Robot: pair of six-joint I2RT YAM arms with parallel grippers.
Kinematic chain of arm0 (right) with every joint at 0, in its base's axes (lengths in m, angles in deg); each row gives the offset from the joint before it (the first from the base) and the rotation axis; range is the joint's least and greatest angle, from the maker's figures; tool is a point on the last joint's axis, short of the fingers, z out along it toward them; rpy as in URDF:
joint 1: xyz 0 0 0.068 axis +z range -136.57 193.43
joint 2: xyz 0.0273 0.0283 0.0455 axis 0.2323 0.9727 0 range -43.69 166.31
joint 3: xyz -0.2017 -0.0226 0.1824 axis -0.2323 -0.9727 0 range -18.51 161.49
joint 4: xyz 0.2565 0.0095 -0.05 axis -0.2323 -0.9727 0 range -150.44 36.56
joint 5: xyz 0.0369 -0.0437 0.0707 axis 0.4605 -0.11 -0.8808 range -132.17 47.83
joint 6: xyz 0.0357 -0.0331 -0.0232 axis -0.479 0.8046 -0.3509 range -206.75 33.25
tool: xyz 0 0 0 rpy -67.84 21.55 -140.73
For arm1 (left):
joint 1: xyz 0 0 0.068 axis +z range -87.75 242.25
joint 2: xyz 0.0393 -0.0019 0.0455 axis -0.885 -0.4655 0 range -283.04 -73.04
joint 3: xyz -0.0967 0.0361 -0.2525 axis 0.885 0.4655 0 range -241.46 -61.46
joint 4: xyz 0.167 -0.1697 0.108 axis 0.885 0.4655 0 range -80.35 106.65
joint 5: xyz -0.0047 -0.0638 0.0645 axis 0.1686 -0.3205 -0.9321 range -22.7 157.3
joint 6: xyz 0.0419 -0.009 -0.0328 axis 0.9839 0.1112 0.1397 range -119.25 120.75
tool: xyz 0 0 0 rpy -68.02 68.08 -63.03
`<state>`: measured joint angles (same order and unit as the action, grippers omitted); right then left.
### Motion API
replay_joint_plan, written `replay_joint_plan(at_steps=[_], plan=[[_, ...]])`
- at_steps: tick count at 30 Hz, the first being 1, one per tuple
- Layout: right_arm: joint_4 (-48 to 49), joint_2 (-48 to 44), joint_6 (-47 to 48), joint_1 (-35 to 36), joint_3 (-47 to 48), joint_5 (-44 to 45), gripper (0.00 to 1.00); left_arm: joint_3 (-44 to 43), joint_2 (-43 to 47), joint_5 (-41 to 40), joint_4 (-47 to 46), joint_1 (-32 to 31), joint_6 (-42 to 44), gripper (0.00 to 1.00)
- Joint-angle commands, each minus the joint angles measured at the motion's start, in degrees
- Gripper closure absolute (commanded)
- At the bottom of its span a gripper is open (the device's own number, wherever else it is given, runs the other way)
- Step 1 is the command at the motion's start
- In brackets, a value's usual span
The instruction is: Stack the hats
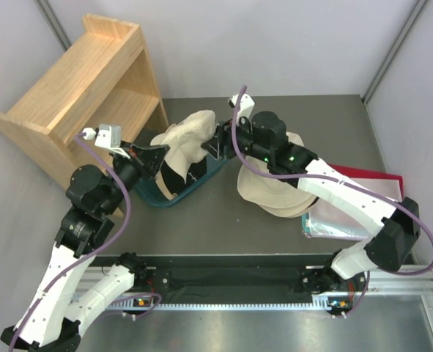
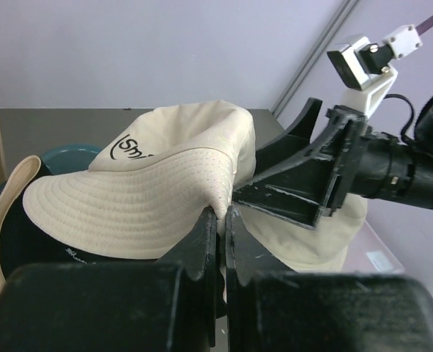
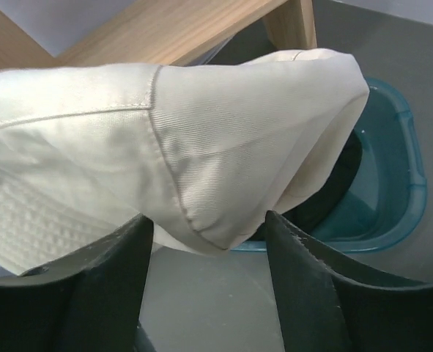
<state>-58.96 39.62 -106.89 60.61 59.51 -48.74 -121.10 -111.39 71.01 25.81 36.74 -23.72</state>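
A cream hat (image 1: 190, 136) hangs lifted over the teal tub (image 1: 174, 199). My left gripper (image 2: 221, 214) is shut on this hat's brim (image 2: 128, 198). My right gripper (image 3: 209, 218) stands open, its fingers (image 3: 304, 271) on either side of a hanging fold of the same hat (image 3: 223, 147) and apart from the cloth. In the top view it (image 1: 217, 147) sits at the hat's right edge. More hats (image 2: 18, 235), black inside, lie in the tub under the lifted one. A pile of cream hats (image 1: 271, 194) rests on the table beneath my right arm.
A wooden shelf unit (image 1: 77, 88) stands at the back left, close to my left arm. A red flat item (image 1: 374, 177) and a clear plastic bag (image 1: 333, 224) lie at the right. The tub's rim (image 3: 406, 183) shows beyond the hat.
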Motion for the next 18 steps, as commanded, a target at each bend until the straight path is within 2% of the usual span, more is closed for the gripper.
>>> replay_joint_plan(at_steps=[1, 2, 5, 8, 12, 13, 14, 18], plan=[[8.2, -0.7, 1.2, 0.3, 0.2, -0.2, 0.6, -3.4, 2.0, 2.0, -1.0, 0.2, -0.8, 1.0], [10.0, -1.3, 1.2, 0.3, -0.2, -0.4, 0.78, -3.5, 2.2, 2.0, -0.9, 0.2, -0.8, 1.0], [11.8, -2.6, 1.8, 0.2, -1.2, -0.9, 1.0, -3.4, 2.7, 0.6, 0.2, 0.2, -0.3, 1.0], [9.2, -4.2, 3.3, 0.1, 0.3, 0.1, 1.0, -2.6, 2.6, -3.2, 1.3, 0.2, 0.6, 1.0], [-2.7, -6.3, 6.2, 0.1, 5.1, 2.6, 1.0, -0.6, 1.4, -10.8, 1.2, 0.2, 1.0, 1.0], [-4.4, -6.8, 7.0, 0.1, 6.7, 3.7, 1.0, 0.1, 1.2, -11.3, 1.0, 0.2, 0.9, 0.92], [-6.1, -7.6, 7.7, 0.1, 7.5, 4.5, 1.0, 0.5, 0.8, -10.7, -0.1, 0.2, 0.7, 0.67], [-12.1, -9.4, 9.8, 0.2, 10.0, 8.2, 1.0, 2.6, 0.9, -9.7, -3.3, 0.2, -1.5, 0.15]])
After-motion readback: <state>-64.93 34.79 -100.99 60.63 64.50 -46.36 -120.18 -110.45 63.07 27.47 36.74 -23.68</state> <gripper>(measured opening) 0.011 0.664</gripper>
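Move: The left gripper still pinches the hat by its edge, with the hat's middle about 5 cm to its right and 4 cm ahead; the right gripper waits roughly 10 cm to its right and 5 cm ahead, somewhat lower. From the right hand the hat's middle lies some 5 cm left, level fore and aft, and 3 cm above. The stacked hats sit about 20 cm right of the right hand, 4 cm back and 22 cm below. Shut the half-open right fingers on the near part of the hat while the left still holds it, then raise the right gripper about 5 cm, tipping it up slightly and drawing it some 2.5 cm right. Ease the left gripper back a little, then leftward about 2 cm and forward again, opening its fingers late to let go of the edge. ##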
